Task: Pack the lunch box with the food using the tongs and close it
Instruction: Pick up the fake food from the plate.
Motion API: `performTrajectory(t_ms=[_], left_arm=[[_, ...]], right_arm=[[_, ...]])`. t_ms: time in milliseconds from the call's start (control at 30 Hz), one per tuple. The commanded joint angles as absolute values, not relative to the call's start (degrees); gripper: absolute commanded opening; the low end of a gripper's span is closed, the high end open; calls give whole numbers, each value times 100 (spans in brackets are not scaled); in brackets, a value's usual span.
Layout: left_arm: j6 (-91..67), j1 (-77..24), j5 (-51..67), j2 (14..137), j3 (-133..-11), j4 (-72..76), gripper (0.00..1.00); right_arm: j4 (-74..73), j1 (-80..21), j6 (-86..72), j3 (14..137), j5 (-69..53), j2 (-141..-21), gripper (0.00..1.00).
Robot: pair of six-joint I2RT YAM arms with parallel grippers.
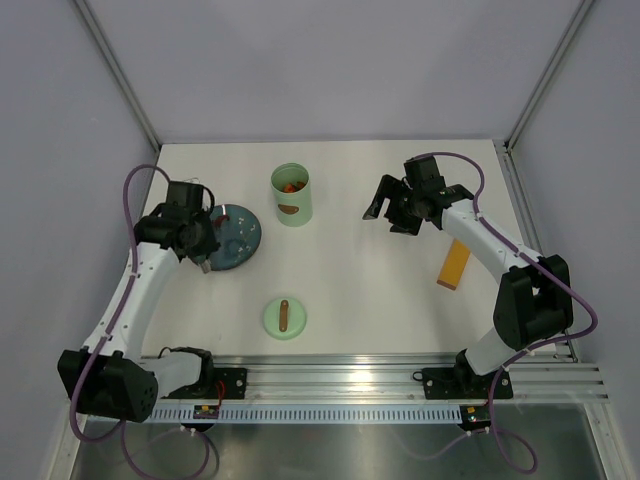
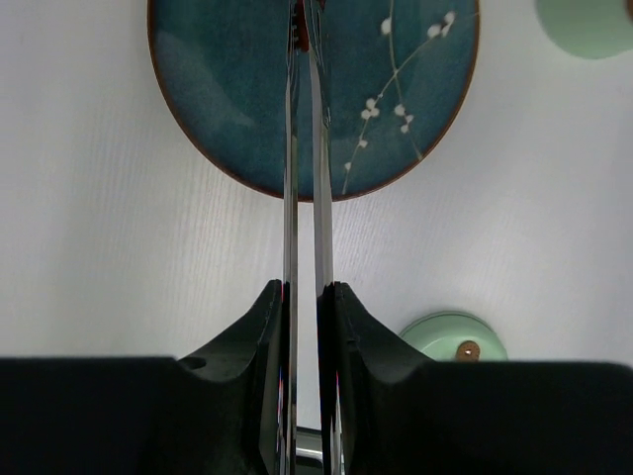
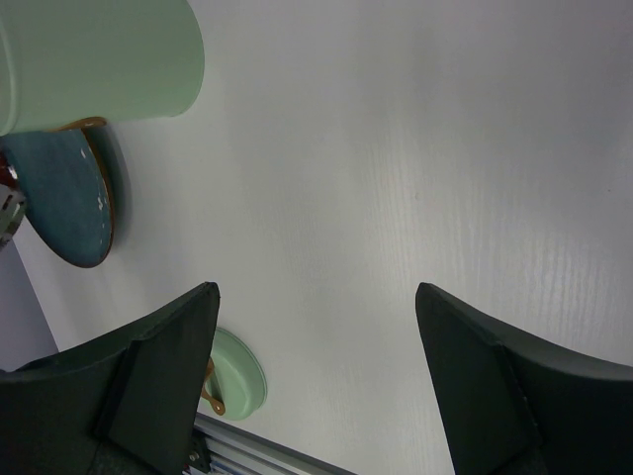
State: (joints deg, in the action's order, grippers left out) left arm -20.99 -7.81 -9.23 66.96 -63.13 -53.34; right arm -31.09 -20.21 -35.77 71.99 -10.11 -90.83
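The mint-green lunch box [image 1: 291, 196] stands open at the back centre, with orange food [image 1: 291, 186] inside it. Its lid [image 1: 285, 317] lies flat near the front. My left gripper [image 2: 305, 293] is shut on the silver tongs [image 2: 291, 198], whose two arms are squeezed almost together and reach out over the blue plate [image 2: 218, 99]. A small reddish piece [image 2: 301, 36] shows between the tong tips at the top edge of the left wrist view. My right gripper [image 3: 316, 297] hangs open and empty over bare table, right of the lunch box [image 3: 99, 59].
A flat orange-yellow strip [image 1: 454, 263] lies on the table's right side under the right arm. The plate [image 1: 232, 238] sits left of the lunch box, beside my left gripper [image 1: 205, 250]. The lid [image 3: 237, 371] is close to the front rail.
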Motion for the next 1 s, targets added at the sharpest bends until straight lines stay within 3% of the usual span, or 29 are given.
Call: performTrajectory(t_ms=[0, 367, 967], left_arm=[[-1996, -782, -793, 6329, -7055, -5291, 0], [-1740, -1264, -264, 6547, -8683, -5344, 0], [-1960, -2153, -35, 7637, -9035, -4975, 0]], right_arm=[[-2962, -2083, -3542, 7242, -1037, -8991, 88], [-2962, -2153, -3577, 7339, -1046, -9035, 88], [-3129, -2215, -3586, 7409, -879, -8965, 88]])
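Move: Straight ahead of the left hand, which already has the tongs shut on the dark red food, lies the plate, its middle about 11 cm out and 13 cm down. The green lunch box, where the food is going, stands roughly 18 cm ahead and 19 cm to the right, its middle some 8 cm lower. The green lid is about 12 cm back and 16 cm right. From the right hand the lunch box is some 10 cm ahead and 27 cm left. Lifting the tongs quickly off the plate, the left hand first climbs about 15 cm, tipping its fingers forward-up some 20 degrees, then swings around 10 cm right and 5 cm forward towards the lunch box. It turns clockwise as it goes, sinks about 4 cm late on, slows, and keeps its grip, the tongs still pinching the food. ##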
